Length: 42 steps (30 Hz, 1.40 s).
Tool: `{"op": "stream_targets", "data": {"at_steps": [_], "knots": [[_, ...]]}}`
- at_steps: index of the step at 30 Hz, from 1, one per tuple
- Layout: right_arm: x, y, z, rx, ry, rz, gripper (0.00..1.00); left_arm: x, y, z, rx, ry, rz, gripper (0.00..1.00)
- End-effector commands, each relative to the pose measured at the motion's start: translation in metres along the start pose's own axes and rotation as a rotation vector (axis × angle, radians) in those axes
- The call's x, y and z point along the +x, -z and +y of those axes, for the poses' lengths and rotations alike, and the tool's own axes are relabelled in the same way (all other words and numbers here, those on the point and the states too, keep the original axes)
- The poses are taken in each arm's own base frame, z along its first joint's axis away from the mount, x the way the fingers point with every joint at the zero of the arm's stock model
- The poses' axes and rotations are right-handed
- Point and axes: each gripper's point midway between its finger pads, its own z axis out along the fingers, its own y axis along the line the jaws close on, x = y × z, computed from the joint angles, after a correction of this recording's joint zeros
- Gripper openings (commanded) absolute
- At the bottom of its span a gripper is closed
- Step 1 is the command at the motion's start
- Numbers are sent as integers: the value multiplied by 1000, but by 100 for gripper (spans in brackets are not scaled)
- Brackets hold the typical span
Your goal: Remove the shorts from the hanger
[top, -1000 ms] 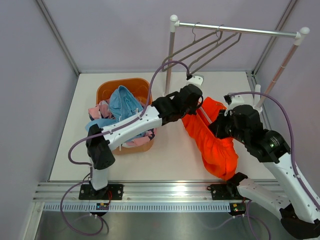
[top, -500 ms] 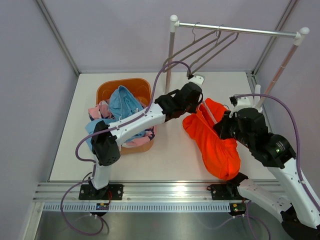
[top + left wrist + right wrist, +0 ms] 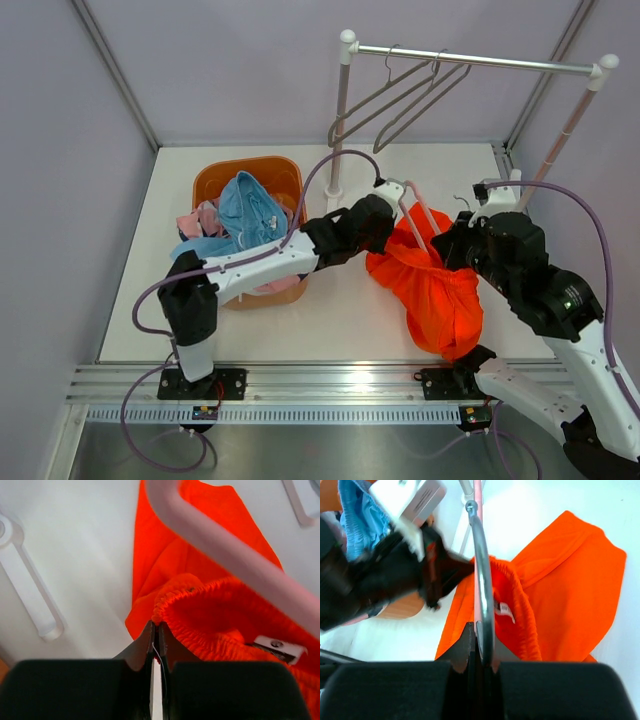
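Observation:
The orange shorts [image 3: 432, 292] lie on the table, their waistband still around a pink hanger [image 3: 412, 216]. My left gripper [image 3: 388, 226] is shut on the waistband's gathered edge [image 3: 159, 611], and the hanger's pink arm [image 3: 220, 547] crosses just above it. My right gripper [image 3: 482, 630] is shut on the hanger's metal hook [image 3: 481, 565], with the orange shorts [image 3: 570, 580] spread beyond and the left gripper [image 3: 451, 571] at their edge. Light blue shorts [image 3: 246, 206] and pink patterned shorts [image 3: 198, 220] sit in the basket.
An orange basket [image 3: 250, 166] stands at the left. The clothes rack [image 3: 470, 60] at the back carries two empty hangers [image 3: 410, 95]; its white foot [image 3: 330, 190] stands just behind the left gripper. Grey walls close in both sides.
The left gripper has pulled the waistband toward the near left and down. One end of the hanger now stands up clear of the bunched shorts, the rest still inside them, and the right gripper has shifted slightly right.

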Motion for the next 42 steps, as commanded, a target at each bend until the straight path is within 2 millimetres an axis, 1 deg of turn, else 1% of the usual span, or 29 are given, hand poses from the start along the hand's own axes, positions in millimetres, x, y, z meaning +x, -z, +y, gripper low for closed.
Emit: {"op": "stream_targets", "data": {"at_steps": [1, 2, 3, 4, 7, 8, 9, 10, 12, 13, 15, 16, 17, 18, 20, 21, 22, 24, 25, 26, 28, 30, 32, 33, 36, 38, 39, 41, 42], "knots": [[-46, 11, 8, -9, -56, -165, 0, -49, 46, -32, 125, -23, -186, 0], [-49, 9, 5, 15, -62, -178, 0, -45, 57, -51, 180, -55, -190, 0], [-52, 4, 4, 31, -64, -185, 0, -45, 68, -62, 221, -82, -199, 0], [-55, 2, 3, 44, -68, -192, 0, -45, 93, -87, 314, -143, -219, 0], [-66, -6, -2, 97, -76, -219, 0, -39, 133, -123, 444, -276, -251, 0], [-70, -7, -5, 121, -81, -235, 0, -34, 158, -143, 511, -321, -260, 0], [-74, -14, -5, 137, -81, -239, 0, -29, 171, -153, 555, -359, -259, 0], [-81, -14, -4, 144, -84, -253, 0, -12, 189, -171, 642, -430, -232, 0], [-87, -25, -6, 187, -73, -249, 0, -4, 221, -189, 761, -493, -232, 0], [-96, -23, -4, 189, -79, -267, 0, 11, 241, -201, 849, -545, -208, 0], [-102, -34, -3, 216, -67, -264, 0, 13, 269, -208, 935, -576, -210, 0], [-113, -32, 0, 215, -70, -285, 0, 24, 285, -213, 1011, -602, -184, 0], [-117, -33, 0, 221, -68, -291, 0, 27, 299, -215, 1076, -611, -178, 0], [-120, -41, 3, 227, -56, -283, 0, 25, 315, -213, 1131, -619, -188, 0], [-138, -38, 7, 229, -61, -315, 0, 25, 341, -212, 1226, -636, -195, 0], [-140, -45, 8, 244, -48, -306, 0, 19, 357, -208, 1256, -645, -222, 0], [-152, -40, 9, 249, -56, -332, 0, 14, 371, -205, 1293, -657, -246, 0], [-156, -47, 7, 284, -47, -322, 0, 8, 390, -200, 1336, -669, -269, 0], [-162, -44, 9, 279, -57, -336, 0, 12, 400, -195, 1368, -691, -255, 0], [-162, -46, 11, 269, -59, -336, 0, 6, 410, -193, 1381, -697, -275, 0], [-167, -45, 10, 274, -70, -352, 0, 4, 418, -185, 1380, -711, -281, 0], [-170, -45, 0, 301, -77, -355, 0, 5, 427, -180, 1405, -718, -289, 0], [-171, -46, -4, 297, -87, -351, 0, 6, 444, -174, 1459, -723, -312, 0], [-174, -44, -11, 305, -100, -358, 0, 6, 445, -172, 1455, -715, -321, 0], [-174, -42, -12, 292, -105, -357, 0, -28, 447, -163, 1321, -642, -458, 0], [-171, -41, -12, 287, -102, -350, 0, -62, 442, -152, 1168, -588, -563, 0], [-170, -40, -12, 283, -102, -351, 0, -91, 436, -139, 1023, -526, -626, 0], [-166, -40, -13, 284, -96, -342, 0, -125, 434, -120, 867, -453, -709, 0], [-165, -38, -13, 281, -96, -340, 0, -148, 423, -97, 688, -392, -749, 0]]}}
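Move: From the left hand, already pinching the orange shorts' waistband, the orange basket lies about 30 cm to the left, some 10 cm farther out and 13 cm lower; the pink hanger lies about 8 cm to its right, level fore and aft and 6 cm higher. From the right hand, which holds that hanger, the rail is roughly 35 cm straight ahead and 25 cm up, with the empty grey hangers about 30 cm ahead, 9 cm left and 13 cm up. Keeping its pinch on the waistband, the left hand whips the orange shorts back towards its base and up, away from the hanger, some 35 cm back and 27 cm up, swinging clockwise and easing a few centimetres forward again at the end. Meanwhile the right hand, still gripping the pink hanger, carries it forward and up towards the rail, about 12 cm out, turning some 20 degrees clockwise. ##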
